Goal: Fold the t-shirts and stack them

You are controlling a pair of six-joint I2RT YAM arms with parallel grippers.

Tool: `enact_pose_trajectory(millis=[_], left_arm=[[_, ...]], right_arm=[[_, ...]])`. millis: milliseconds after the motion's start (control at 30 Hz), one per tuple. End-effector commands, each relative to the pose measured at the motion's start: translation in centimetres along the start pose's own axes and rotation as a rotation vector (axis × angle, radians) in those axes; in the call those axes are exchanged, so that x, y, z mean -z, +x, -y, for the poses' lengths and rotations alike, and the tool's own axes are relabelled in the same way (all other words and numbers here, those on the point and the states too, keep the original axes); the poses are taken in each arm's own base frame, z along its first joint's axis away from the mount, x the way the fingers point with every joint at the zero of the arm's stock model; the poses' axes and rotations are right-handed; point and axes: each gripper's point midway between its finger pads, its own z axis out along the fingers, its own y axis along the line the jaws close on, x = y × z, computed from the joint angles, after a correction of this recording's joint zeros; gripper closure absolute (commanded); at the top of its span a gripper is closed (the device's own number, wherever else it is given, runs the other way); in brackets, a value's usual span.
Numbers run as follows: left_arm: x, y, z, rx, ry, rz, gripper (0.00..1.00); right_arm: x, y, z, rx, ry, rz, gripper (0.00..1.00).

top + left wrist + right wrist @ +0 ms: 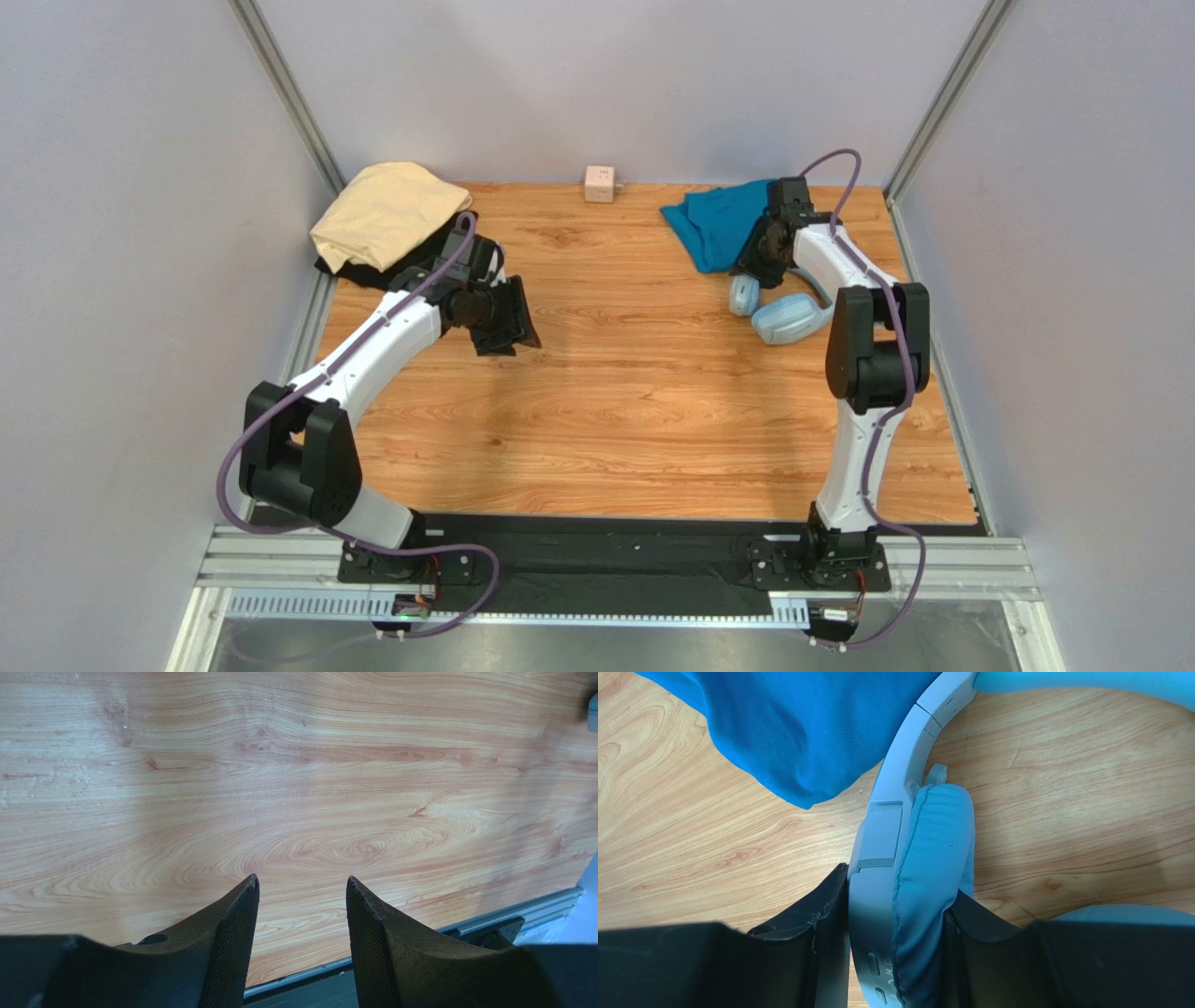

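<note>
The pale cream-yellow t-shirt (pixel 386 210) lies bunched in the back left corner, on top of the black t-shirt (pixel 362 273), of which only an edge shows. The teal blue t-shirt (pixel 716 224) lies crumpled at the back right. In the right wrist view, a fold of the teal t-shirt (pixel 801 728) hangs just beyond the jaws. My right gripper (pixel 899 889) is shut on an ear cup of the light-blue headphones (pixel 927 833), right beside that shirt. My left gripper (pixel 302 885) is open and empty over bare wood, just right of the cream and black pile.
The headphones (pixel 779 315) lie on the wooden table (pixel 631 406) directly in front of the teal shirt. A small pink cube (pixel 601 184) stands at the middle of the back edge. Grey walls close in the left, right and back sides.
</note>
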Motion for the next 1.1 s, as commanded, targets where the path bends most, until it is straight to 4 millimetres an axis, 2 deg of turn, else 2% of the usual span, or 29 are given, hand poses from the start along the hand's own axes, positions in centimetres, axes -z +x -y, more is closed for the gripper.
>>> enact_pose_trajectory(millis=[0,33,67,133,267,333,367,433,667,867,1067], left_arm=[[0.8,-1.3,1.6,-0.007,0.044,0.047,0.44],[0.8,-1.4,1.7,-0.005,0.047,0.049,0.44],[0.8,-1.4,1.7,-0.002,0.050,0.049,0.44],[0.8,-1.5,1.8,0.000,0.054,0.053,0.44],[0.9,-1.6,1.9,-0.001,0.060,0.062,0.44],[1.0,-1.6,1.9,-0.002,0.063,0.064,0.44],[1.0,-1.5,1.9,-0.003,0.063,0.064,0.44],[1.1,-1.3,2.0,-0.007,0.070,0.061,0.44],[2.2,-0.9,1.9,-0.049,0.083,0.073,0.44],[2.2,-0.8,2.2,-0.038,0.098,0.070,0.44],[2.5,-1.0,2.3,-0.049,0.105,0.092,0.44]], right_arm=[[-0.4,5.4,4.0,0.017,0.119,-0.154,1.00],[0.2,5.2,4.1,0.020,0.115,-0.145,1.00],[0.2,6.2,4.9,0.022,0.132,-0.166,1.00],[0.7,6.5,5.7,0.021,0.144,-0.165,1.00],[2.4,7.0,8.7,-0.002,0.215,-0.146,1.00],[2.9,7.0,9.6,-0.019,0.232,-0.137,1.00],[3.2,6.5,10.9,-0.052,0.250,-0.131,1.00],[3.9,6.2,12.1,-0.076,0.271,-0.120,1.00],[5.3,5.9,14.6,-0.111,0.326,-0.114,1.00],[5.5,6.6,14.8,-0.107,0.307,-0.142,0.99],[6.5,6.2,14.4,-0.098,0.280,-0.109,0.68]])
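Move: My right hand still grips one ear cup of the headphones, low over the table; the bare spot I take them to lies about 9 cm back and 10 cm to the right. The other ear cup is some 5 cm back and 7 cm right of my hand, and the blue t-shirt's middle is about 13 cm straight ahead. From my left hand that bare spot is roughly 8 cm ahead and 40 cm right, 12 cm below. I draw the gripped headphones away from the blue t-shirt with my right hand: first straight back about 5 cm, then bending sharply right, some 10 cm each way in all, staying level and easing off at the end. The wrist swings about 10 degrees clockwise and the fingers keep their hold on the ear cup. My empty left hand only rises some 2 cm. ##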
